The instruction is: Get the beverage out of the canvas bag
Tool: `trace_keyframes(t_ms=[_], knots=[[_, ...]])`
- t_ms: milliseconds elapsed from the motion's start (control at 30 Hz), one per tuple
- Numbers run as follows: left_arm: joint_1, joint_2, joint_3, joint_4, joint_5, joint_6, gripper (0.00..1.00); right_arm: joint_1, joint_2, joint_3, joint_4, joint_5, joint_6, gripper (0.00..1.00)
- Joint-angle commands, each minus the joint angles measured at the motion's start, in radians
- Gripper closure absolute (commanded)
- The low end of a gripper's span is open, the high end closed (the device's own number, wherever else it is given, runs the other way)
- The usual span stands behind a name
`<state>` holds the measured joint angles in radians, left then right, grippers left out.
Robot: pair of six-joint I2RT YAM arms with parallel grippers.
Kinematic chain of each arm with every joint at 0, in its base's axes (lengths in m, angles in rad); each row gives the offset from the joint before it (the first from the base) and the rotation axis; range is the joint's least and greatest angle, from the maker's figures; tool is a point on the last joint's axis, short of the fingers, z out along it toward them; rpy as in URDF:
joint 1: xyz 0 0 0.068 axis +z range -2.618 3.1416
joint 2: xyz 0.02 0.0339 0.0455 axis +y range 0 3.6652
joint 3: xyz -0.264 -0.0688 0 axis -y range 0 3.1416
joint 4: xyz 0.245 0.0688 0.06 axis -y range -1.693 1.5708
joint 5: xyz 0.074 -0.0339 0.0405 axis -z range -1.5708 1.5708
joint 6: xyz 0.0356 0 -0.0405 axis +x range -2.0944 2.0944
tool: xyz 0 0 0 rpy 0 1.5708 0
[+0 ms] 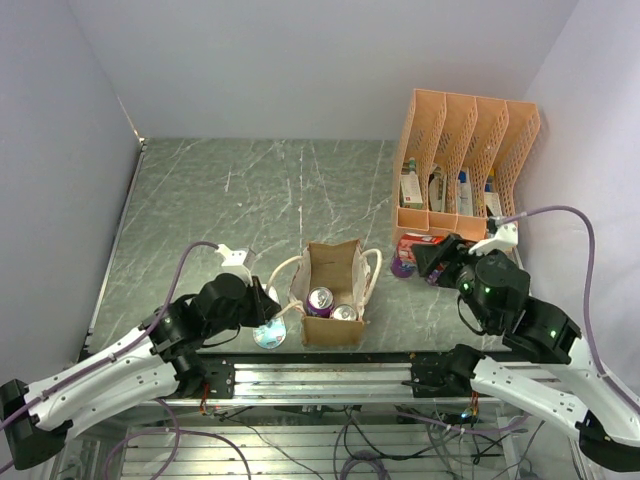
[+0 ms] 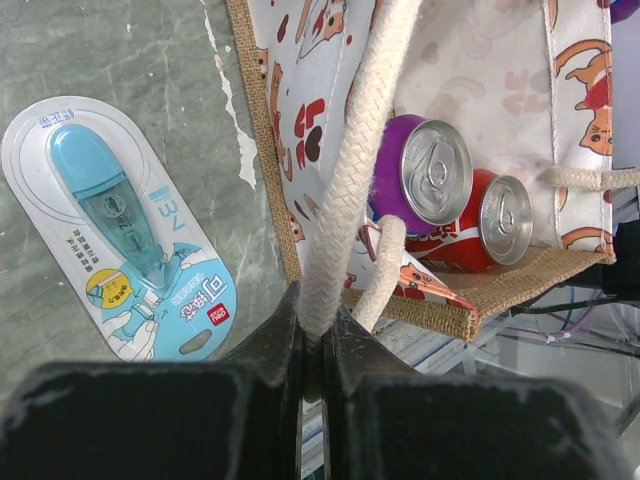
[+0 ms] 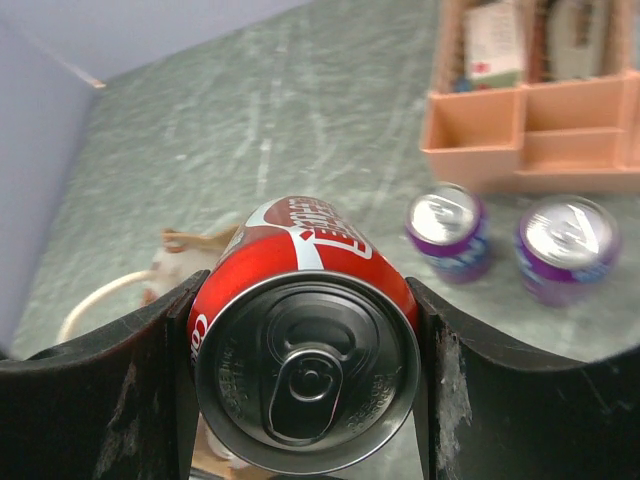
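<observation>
The tan canvas bag (image 1: 333, 290) stands open at the near middle of the table. A purple can (image 1: 320, 300) and a red can (image 2: 490, 225) stand inside it. My left gripper (image 2: 318, 335) is shut on the bag's cream rope handle (image 2: 350, 170) at the bag's left side (image 1: 270, 302). My right gripper (image 3: 305, 360) is shut on a red cola can (image 3: 305, 340). It holds the can above the table to the right of the bag (image 1: 425, 255). In the right wrist view, the bag (image 3: 190, 250) shows behind the can at lower left.
Two purple cans (image 3: 450, 235) (image 3: 565, 245) stand on the table in front of the orange file organizer (image 1: 465, 160). A blue correction-tape pack (image 2: 120, 230) lies left of the bag. The table's near edge rail (image 1: 330, 365) lies just below the bag.
</observation>
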<state>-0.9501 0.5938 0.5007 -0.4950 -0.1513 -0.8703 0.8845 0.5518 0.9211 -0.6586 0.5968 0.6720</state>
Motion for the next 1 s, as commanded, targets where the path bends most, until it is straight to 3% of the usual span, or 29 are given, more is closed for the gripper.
trace_keyframes(t_ms=[0, 167, 300, 467, 700, 967], knots=[[0.003, 0.021, -0.002, 0.039, 0.036, 0.019, 0.93, -0.002, -0.025, 0.026, -0.188, 0.235, 0.162, 1.0], [0.003, 0.051, -0.002, 0.066, 0.049, 0.022, 0.93, -0.002, 0.02, -0.024, -0.267, 0.284, 0.28, 1.0], [0.002, 0.054, 0.002, 0.06, 0.046, 0.024, 0.93, -0.001, 0.1, -0.094, -0.363, 0.341, 0.468, 1.0], [0.003, 0.041, 0.002, 0.052, 0.04, 0.02, 0.93, -0.001, 0.242, -0.176, -0.38, 0.299, 0.636, 1.0], [0.003, 0.024, 0.002, 0.023, 0.029, 0.019, 0.93, -0.001, 0.476, -0.177, -0.336, 0.237, 0.664, 1.0], [0.002, 0.007, -0.002, 0.007, 0.021, 0.016, 0.93, -0.001, 0.525, -0.196, -0.228, 0.181, 0.642, 1.0]])
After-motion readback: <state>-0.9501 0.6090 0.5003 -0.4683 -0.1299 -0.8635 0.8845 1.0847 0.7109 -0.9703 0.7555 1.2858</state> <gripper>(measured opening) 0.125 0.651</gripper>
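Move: The right hand, holding the red can high, is bound for the free table spot on the near side of the two purple cans, about 29 cm below it and 4 cm to its right. One purple can stands about 7 cm straight ahead, the other 7 cm ahead and 8 cm right; behind them the orange rack's middle is some 20 cm ahead, 13 cm right. The canvas bag is about 16 cm left and 3 cm back. From the left hand the spot lies roughly 36 cm right, 6 cm ahead. With its fingers still clamped round the red can, the right hand plunges about 21 cm towards the bare table just short of the two purple cans, swinging some 5 cm right at first and drifting a couple of centimetres back left as the descent eases out. On the way the wrist tips the fingers down by some 30 degrees and turns them clockwise to face the purple cans, so the red can's far end comes to point steeply at the table, its lid end back towards the wrist. ##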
